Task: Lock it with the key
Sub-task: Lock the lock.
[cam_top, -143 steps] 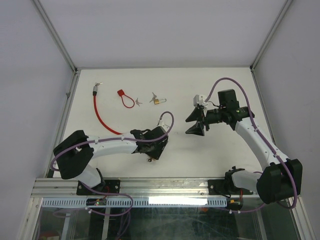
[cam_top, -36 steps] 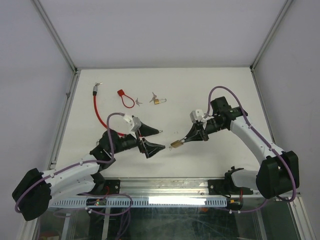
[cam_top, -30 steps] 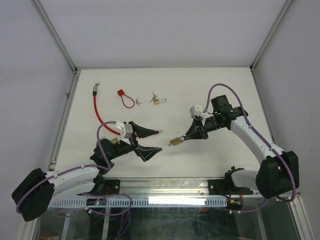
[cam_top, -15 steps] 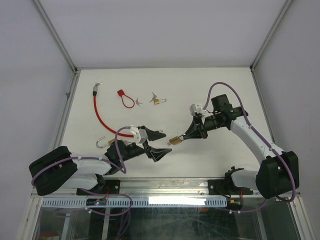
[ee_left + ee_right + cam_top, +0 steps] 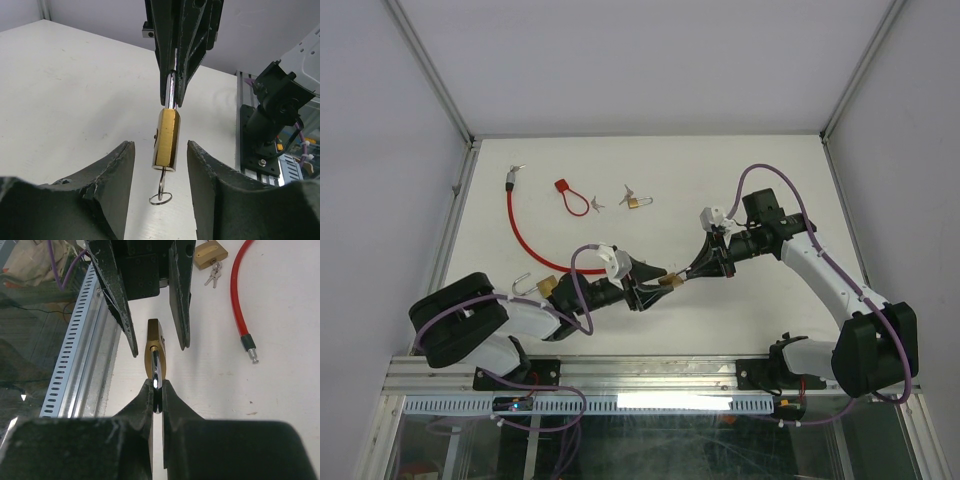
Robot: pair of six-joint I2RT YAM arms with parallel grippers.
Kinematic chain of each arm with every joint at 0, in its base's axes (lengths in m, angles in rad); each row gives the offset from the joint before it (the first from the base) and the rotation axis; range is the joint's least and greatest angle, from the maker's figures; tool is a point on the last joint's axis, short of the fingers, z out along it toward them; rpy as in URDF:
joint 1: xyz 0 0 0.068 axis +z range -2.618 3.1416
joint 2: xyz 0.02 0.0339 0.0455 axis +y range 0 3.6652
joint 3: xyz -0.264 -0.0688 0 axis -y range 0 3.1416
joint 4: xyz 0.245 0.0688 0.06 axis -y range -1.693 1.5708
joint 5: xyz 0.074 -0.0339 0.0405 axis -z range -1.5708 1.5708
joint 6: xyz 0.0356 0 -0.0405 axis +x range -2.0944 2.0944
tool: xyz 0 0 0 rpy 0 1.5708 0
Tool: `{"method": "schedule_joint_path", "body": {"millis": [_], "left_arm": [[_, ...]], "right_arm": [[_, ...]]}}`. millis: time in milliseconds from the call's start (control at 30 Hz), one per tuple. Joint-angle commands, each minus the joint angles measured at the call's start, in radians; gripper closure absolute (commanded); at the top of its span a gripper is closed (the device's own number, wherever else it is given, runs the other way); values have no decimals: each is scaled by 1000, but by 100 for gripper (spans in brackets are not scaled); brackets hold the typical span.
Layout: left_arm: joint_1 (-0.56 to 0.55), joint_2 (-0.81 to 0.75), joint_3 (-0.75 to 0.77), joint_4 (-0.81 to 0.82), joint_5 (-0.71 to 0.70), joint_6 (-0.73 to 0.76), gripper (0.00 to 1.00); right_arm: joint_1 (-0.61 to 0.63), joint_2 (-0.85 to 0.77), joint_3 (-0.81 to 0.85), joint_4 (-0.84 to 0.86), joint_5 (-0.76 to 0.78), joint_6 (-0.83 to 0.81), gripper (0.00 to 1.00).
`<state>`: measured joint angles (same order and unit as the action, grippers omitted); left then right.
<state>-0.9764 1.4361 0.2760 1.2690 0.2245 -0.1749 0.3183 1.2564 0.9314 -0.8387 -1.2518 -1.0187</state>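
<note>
A brass padlock [image 5: 669, 282] hangs in the air above the table's front middle. My right gripper [image 5: 158, 390] is shut on its steel shackle [image 5: 171, 90]. The key [image 5: 161, 186] sticks out of the padlock's [image 5: 166, 137] bottom end, a small wire ring hanging from it. My left gripper [image 5: 160, 150] faces the right one and is open. Its fingers [image 5: 120, 305] stand on either side of the padlock [image 5: 155, 347] and key, with a gap on each side and no contact.
A red cable lock [image 5: 520, 225] lies at the left. Its end [image 5: 248, 347] is near a second brass padlock [image 5: 546, 287] with keys. A red tag lock [image 5: 570, 195] and a small padlock [image 5: 634, 200] lie at the back. An aluminium rail [image 5: 80, 340] runs along the near edge.
My left gripper has swung right to the hanging padlock, and its jaws have narrowed from wide open to either side of it. The right gripper has held the padlock almost still.
</note>
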Motion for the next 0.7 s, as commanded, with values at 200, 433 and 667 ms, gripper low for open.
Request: {"method": "schedule_joint_path", "body": {"millis": [200,433,667], "left_arm": [[-10,73,51,119,78,-4,59],[-10,80,43,159,87,2,76],[-8,78,38,161,94,22,100]], "right_arm": [[-2,-33,32,31,-96,5,100],[4,-28,25,31,-99,-3,100],[17,-20,20,32,-106,-9,100]]}}
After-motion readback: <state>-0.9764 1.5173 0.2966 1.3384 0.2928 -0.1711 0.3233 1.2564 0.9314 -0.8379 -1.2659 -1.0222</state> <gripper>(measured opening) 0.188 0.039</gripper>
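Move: The left hand, open around it but not touching, has the lock's body about 2 cm to its right and a centimetre below, with the key in its near end about 1 cm to the left and slightly lower. The red cable's end lies some 5 cm left, 4 cm ahead and 14 cm below; the locked padlock about 6 cm left and 19 cm ahead on the table. From the right hand, the lock's body is roughly 4 cm left, 2 cm back and 2 cm below. Rightward and down, the left hand eases about 1 cm each way onto the lock's body, then comes back up roughly half a centimetre while its fingers close from half open and pinch the brass body from both sides, around the key end. The right hand stays put and keeps its closed grip on the shackle. ##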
